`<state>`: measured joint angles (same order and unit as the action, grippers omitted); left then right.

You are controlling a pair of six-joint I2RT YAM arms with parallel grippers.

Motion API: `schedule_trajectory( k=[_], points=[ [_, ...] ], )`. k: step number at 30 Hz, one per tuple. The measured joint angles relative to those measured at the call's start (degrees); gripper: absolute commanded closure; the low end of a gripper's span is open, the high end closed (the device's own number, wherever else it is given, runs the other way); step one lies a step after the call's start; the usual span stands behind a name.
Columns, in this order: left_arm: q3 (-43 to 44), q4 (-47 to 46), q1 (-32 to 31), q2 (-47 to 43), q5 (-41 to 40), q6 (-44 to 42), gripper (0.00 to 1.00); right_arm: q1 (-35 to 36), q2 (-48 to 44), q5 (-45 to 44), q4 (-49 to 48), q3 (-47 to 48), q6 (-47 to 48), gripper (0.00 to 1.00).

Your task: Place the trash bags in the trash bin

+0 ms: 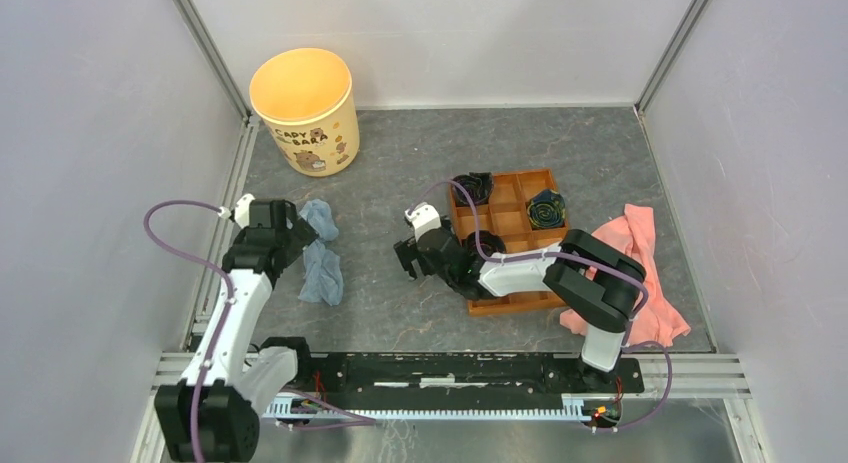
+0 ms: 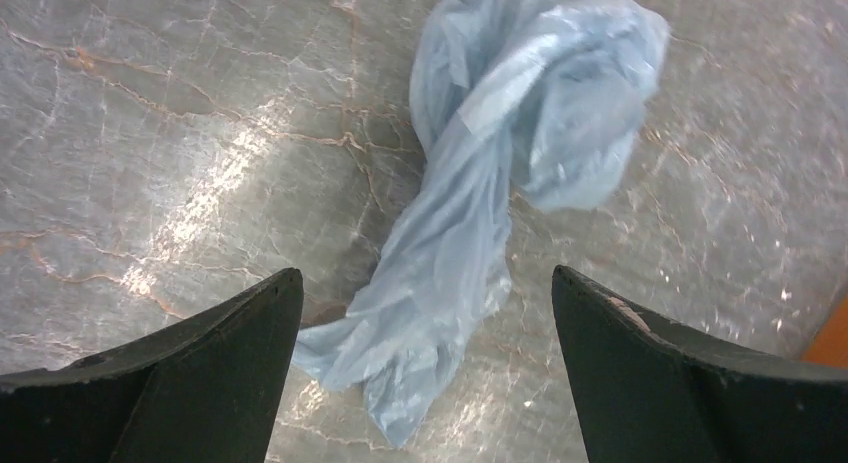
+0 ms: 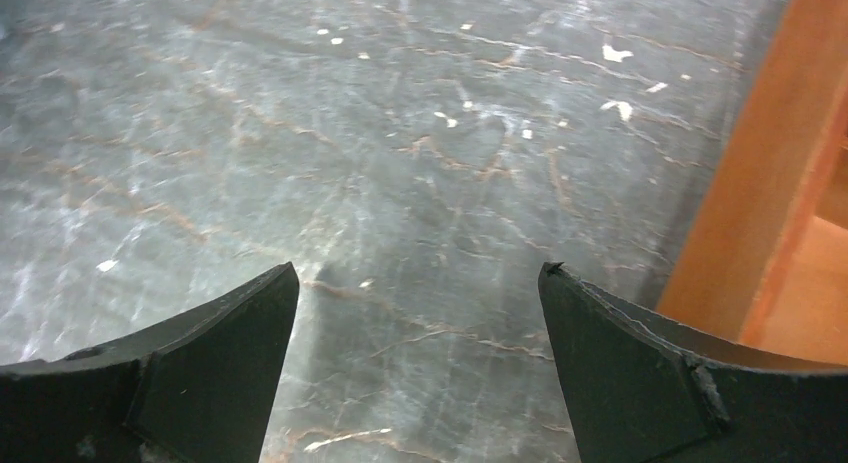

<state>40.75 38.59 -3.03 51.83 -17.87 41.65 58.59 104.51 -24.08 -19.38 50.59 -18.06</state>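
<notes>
A crumpled pale blue-grey trash bag point(image 1: 322, 255) lies flat on the grey marbled tabletop, left of centre. In the left wrist view the trash bag point(image 2: 500, 183) stretches from between my fingers up and to the right. My left gripper point(image 1: 298, 233) point(image 2: 426, 273) hovers open over its near end, and the fingers point(image 2: 220, 373) do not touch it. The trash bin point(image 1: 303, 108), a cream-yellow bucket with brown lettering, stands upright and empty at the back left. My right gripper point(image 1: 406, 259) point(image 3: 418, 266) is open over bare tabletop, just left of the orange tray.
An orange compartment tray point(image 1: 510, 245) sits right of centre, with dark rolled items point(image 1: 547, 209) in its back cells; its wall point(image 3: 770, 173) shows in the right wrist view. A pink cloth point(image 1: 645, 273) lies at the right. Grey walls enclose the table.
</notes>
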Motion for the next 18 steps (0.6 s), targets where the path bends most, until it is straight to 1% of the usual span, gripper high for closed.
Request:
schedule_trajectory(
  k=[2, 4, 6, 9, 13, 16, 18],
  points=[
    [-0.66, -1.79, 3.89, 2.64, 1.99, 0.07, 0.01, 0.22, -0.46, 2.64, -2.14, -1.09, 1.38, 0.02],
    [-1.05, -4.57, 6.47, 6.8, 4.61, 0.07, 0.06, 0.31, -0.7, 4.96, -4.17, -1.77, 2.58, 0.02],
    [-2.4, -7.67, 7.34, 9.9, 7.37, 0.13, 0.11, 0.42, -0.96, 7.17, -6.01, -2.23, 3.65, 0.02],
    [-6.12, -11.08, 7.45, 10.6, 11.32, 0.57, 0.18, 0.61, -1.57, 10.43, -8.74, -2.99, 5.18, 0.02],
    [-9.79, -13.81, 7.45, 9.7, 15.72, 0.79, 0.41, 1.03, -2.38, 13.99, -12.2, -3.96, 6.91, 0.02],
    [-10.4, -14.91, 7.45, 9.84, 19.06, 0.79, 0.6, 1.79, -2.91, 16.31, -14.91, -5.09, 8.07, 0.02],
    [-10.4, -15.5, 7.45, 9.92, 21.62, 0.81, 0.68, 2.36, -3.56, 17.68, -16.98, -6.45, 8.96, 0.02]
  ],
)
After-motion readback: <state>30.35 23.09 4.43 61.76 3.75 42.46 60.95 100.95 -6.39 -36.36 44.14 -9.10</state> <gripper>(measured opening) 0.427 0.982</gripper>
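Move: The blue trash bag's middle lies about 9 cm below the open left hand, roughly 2 cm ahead and 2 cm to its right. From that hand the trash bin stands some 26 cm nearly straight ahead, and the wooden tray's middle lies about 40 cm to the right and 4 cm ahead, on the table. From the right hand, which is low over the table, the blue bag is about 17 cm left and 4 cm ahead. Down some 7 cm goes the left hand, straddling the blue bag's narrow part, then it sweeps about 4–5 cm right near the table while its wide-open fingers close to under half and bunch the plastic between their tips. The open, empty right hand swings left, back and up, about 5 cm each way or a little less, turning counter-clockwise. ##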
